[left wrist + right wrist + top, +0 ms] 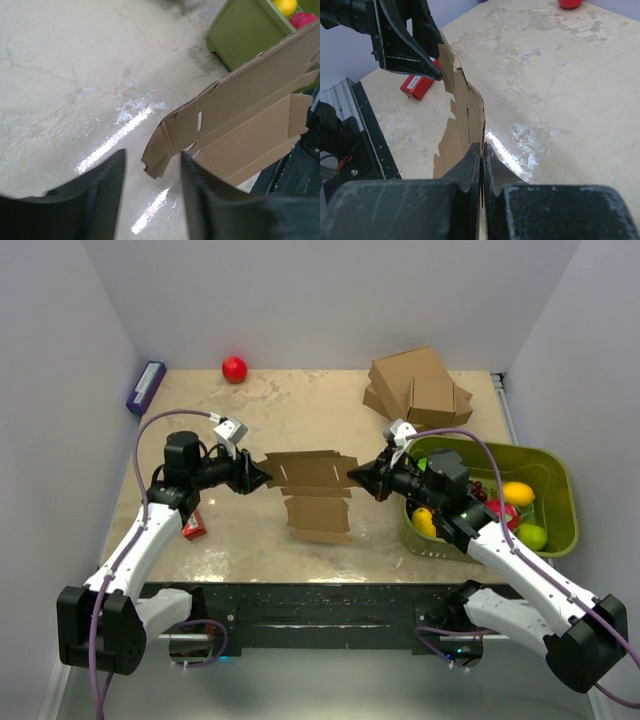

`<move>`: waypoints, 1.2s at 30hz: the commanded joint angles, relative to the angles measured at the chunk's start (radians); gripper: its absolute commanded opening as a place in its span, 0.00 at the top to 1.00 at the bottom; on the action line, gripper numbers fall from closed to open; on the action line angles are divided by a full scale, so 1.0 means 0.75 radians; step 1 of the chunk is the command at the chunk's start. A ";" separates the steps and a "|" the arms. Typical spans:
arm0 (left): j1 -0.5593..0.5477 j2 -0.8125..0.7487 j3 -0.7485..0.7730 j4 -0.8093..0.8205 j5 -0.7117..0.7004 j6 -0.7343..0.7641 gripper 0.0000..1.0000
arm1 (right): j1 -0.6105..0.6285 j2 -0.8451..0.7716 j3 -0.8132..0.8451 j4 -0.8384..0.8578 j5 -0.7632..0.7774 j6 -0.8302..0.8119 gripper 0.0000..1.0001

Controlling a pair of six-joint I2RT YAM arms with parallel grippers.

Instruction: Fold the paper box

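Note:
The paper box [315,485] is a flat brown die-cut sheet hanging above the table between both arms, with a lower panel drooping toward the front. My right gripper [352,476] is shut on its right edge; the wrist view shows the sheet [465,110] pinched edge-on in the right gripper [482,147]. At the sheet's left end, the left gripper [262,474] has its jaws apart. In its own view the notched end flap [160,157] pokes into the gap of the left gripper [152,155], and both fingers are blurred.
A green bin [560,530] of fruit stands at the right, behind the right arm. A stack of ready-made cardboard boxes [420,388] lies at the back right and a red ball [234,369] at the back. A small red packet [194,527] lies under the left arm.

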 commanded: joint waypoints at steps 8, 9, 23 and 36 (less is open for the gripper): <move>0.006 0.002 -0.038 0.176 0.205 -0.060 1.00 | -0.004 -0.015 0.029 -0.026 0.024 0.020 1.00; 0.008 -0.002 -0.044 0.176 0.189 -0.056 1.00 | -0.002 -0.005 0.035 -0.034 0.053 0.026 1.00; -0.311 -0.149 -0.270 0.302 -0.623 -0.348 1.00 | -0.002 -0.066 0.066 -0.364 0.736 0.654 0.15; -0.493 -0.045 -0.330 0.493 -0.852 -0.197 1.00 | 0.084 0.095 -0.155 0.178 0.559 1.192 0.19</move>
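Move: The left flap of the paper box is right at the left hand: it sits between the open fingers, about 1 cm to the right and level in height. From that flap the box's upper panel spans to the right, its middle some 9 cm right of the hand, with the lower panel hanging about 11 cm right, 2 cm back and 8 cm down. The red packet lies roughly 19 cm left and 17 cm below. From the right hand, which holds the panel's other end, the flap is about 17 cm left, 2 cm ahead and 5 cm lower. The left fingers shut on the box's left flap and keep it pinched, rising about a centimetre at first, then sinking to some 6 cm below the start and easing right, with a 15-degree counter-clockwise turn. Once they have closed, the right hand lets go of the far end, opens wide and swings right, forward and down, then back left, ending about 6 cm lower, tipped down and turned clockwise some 30 degrees. ##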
